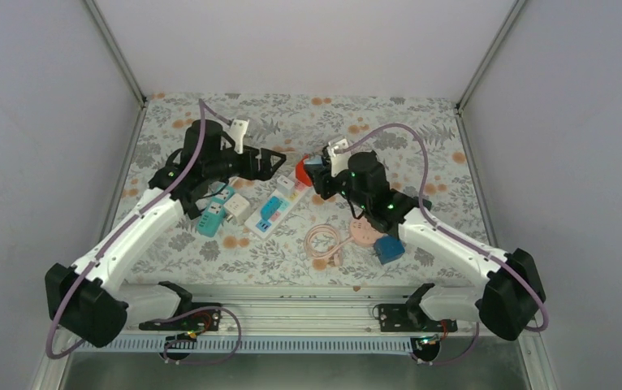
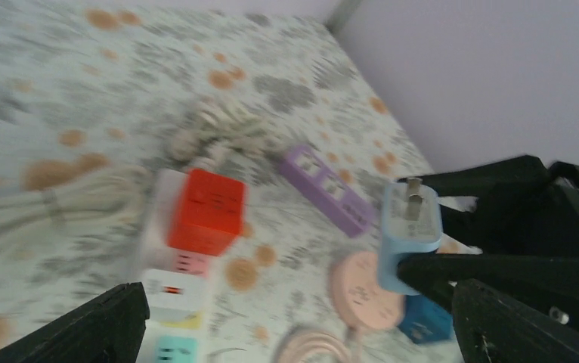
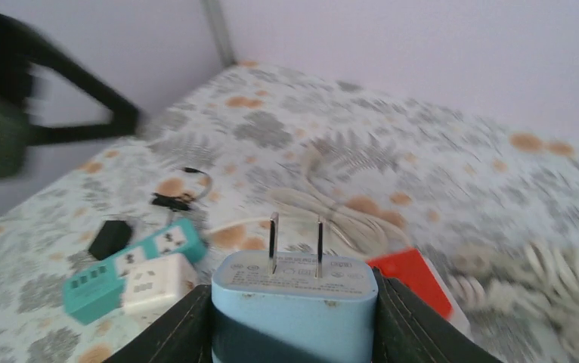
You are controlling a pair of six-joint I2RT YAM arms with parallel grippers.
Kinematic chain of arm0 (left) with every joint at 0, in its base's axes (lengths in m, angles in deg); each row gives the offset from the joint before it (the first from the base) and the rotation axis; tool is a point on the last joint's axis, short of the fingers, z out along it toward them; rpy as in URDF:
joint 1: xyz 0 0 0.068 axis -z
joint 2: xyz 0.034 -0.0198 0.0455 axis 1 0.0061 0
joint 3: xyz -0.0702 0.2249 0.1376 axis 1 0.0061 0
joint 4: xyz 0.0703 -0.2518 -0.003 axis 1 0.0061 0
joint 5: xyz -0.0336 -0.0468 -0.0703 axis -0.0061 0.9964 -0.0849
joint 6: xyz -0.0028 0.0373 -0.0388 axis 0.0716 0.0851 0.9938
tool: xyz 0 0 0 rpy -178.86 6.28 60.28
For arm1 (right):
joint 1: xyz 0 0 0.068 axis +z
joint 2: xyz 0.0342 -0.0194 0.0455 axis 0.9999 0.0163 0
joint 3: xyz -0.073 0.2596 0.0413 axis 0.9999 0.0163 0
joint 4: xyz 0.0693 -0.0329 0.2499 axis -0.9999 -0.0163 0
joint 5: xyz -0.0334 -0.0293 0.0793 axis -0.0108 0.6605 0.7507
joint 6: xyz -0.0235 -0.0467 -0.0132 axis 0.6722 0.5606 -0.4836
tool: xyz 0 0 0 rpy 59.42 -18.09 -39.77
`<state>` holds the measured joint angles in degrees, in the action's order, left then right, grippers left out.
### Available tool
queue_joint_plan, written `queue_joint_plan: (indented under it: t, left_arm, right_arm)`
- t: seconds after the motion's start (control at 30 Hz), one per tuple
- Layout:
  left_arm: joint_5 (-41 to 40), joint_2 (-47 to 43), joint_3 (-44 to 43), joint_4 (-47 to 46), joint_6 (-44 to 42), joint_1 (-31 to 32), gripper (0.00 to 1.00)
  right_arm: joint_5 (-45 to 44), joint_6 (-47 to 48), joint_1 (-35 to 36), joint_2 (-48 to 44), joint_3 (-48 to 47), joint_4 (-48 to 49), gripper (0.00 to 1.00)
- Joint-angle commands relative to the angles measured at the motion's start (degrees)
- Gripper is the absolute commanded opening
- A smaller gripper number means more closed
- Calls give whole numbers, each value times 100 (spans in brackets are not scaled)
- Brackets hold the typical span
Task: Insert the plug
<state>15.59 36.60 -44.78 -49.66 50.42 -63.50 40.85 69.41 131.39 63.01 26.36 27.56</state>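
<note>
My right gripper (image 3: 295, 306) is shut on a light blue plug (image 3: 292, 291) with two flat prongs pointing up. In the top view the right gripper (image 1: 321, 175) holds the plug (image 1: 315, 165) above the far end of a white power strip (image 1: 274, 210) with coloured sockets. A red cube adapter (image 1: 301, 171) sits at that end. My left gripper (image 1: 272, 162) is open and empty, just left of the red cube. In the left wrist view the plug (image 2: 410, 234) hangs right of the red cube (image 2: 207, 212) and the strip (image 2: 171, 296).
A teal strip (image 1: 210, 219) and a white cube adapter (image 1: 236, 207) lie left of the power strip. A pink disc (image 1: 362, 234), a coiled pink cable (image 1: 324, 242) and a blue cube (image 1: 389, 249) lie under the right arm. A purple strip (image 2: 324, 189) and white cable (image 3: 332, 204) lie farther back.
</note>
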Motion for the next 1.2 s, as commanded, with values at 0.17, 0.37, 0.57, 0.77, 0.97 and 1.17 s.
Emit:
queue_joint_plan:
  t: [0.17, 0.37, 0.57, 0.77, 0.97, 1.17]
  left_arm:
    - [2837, 624, -275, -560, 806, -67, 98]
    - [3231, 888, -316, -551, 853, -64, 85]
    - [2995, 1199, -559, 208, 270, 3, 56]
    - [2933, 1280, -566, 402, -11, 60, 50]
    - [2774, 1251, -552, 486, -259, 101, 21]
    - [2467, 1131, -590, 337, -311, 88, 9]
  right_arm:
    - [1549, 2179, 130, -396, 489, 1617, 41]
    - [1729, 2759, 153, -404, 440, 1575, 43]
    - [1772, 2966, 161, -165, 222, 1211, 43]
    - [1659, 2811, 171, 89, -33, 785, 42]
    - [1431, 2630, 171, 314, -224, 478, 43]
    - [1180, 1817, 133, 229, -349, 248, 84]
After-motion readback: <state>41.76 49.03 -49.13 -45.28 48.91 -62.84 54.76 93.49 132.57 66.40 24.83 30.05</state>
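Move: My right hand holds the light-blue plug, which lies about 9 cm to the right of my open left hand, about level fore and aft and 4 cm lower. That puts my left gripper some 10 cm left of my right hand and 4 cm above it. Down on the strip, about 25 cm below my left hand, the red adapter sits 8 cm ahead and 9 cm right, and the white adapter 5 cm ahead and 4 cm right. I swing my left hand some 6 cm right, with about 3.5 cm back and then down, turning it clockwise a good 20 degrees, and close its fingers on the plug's sides from the prong end. My right hand brings the plug about 4 cm left and 3 cm back, rising and sinking again as it turns counter-clockwise and tips up, then opens and lets go. ##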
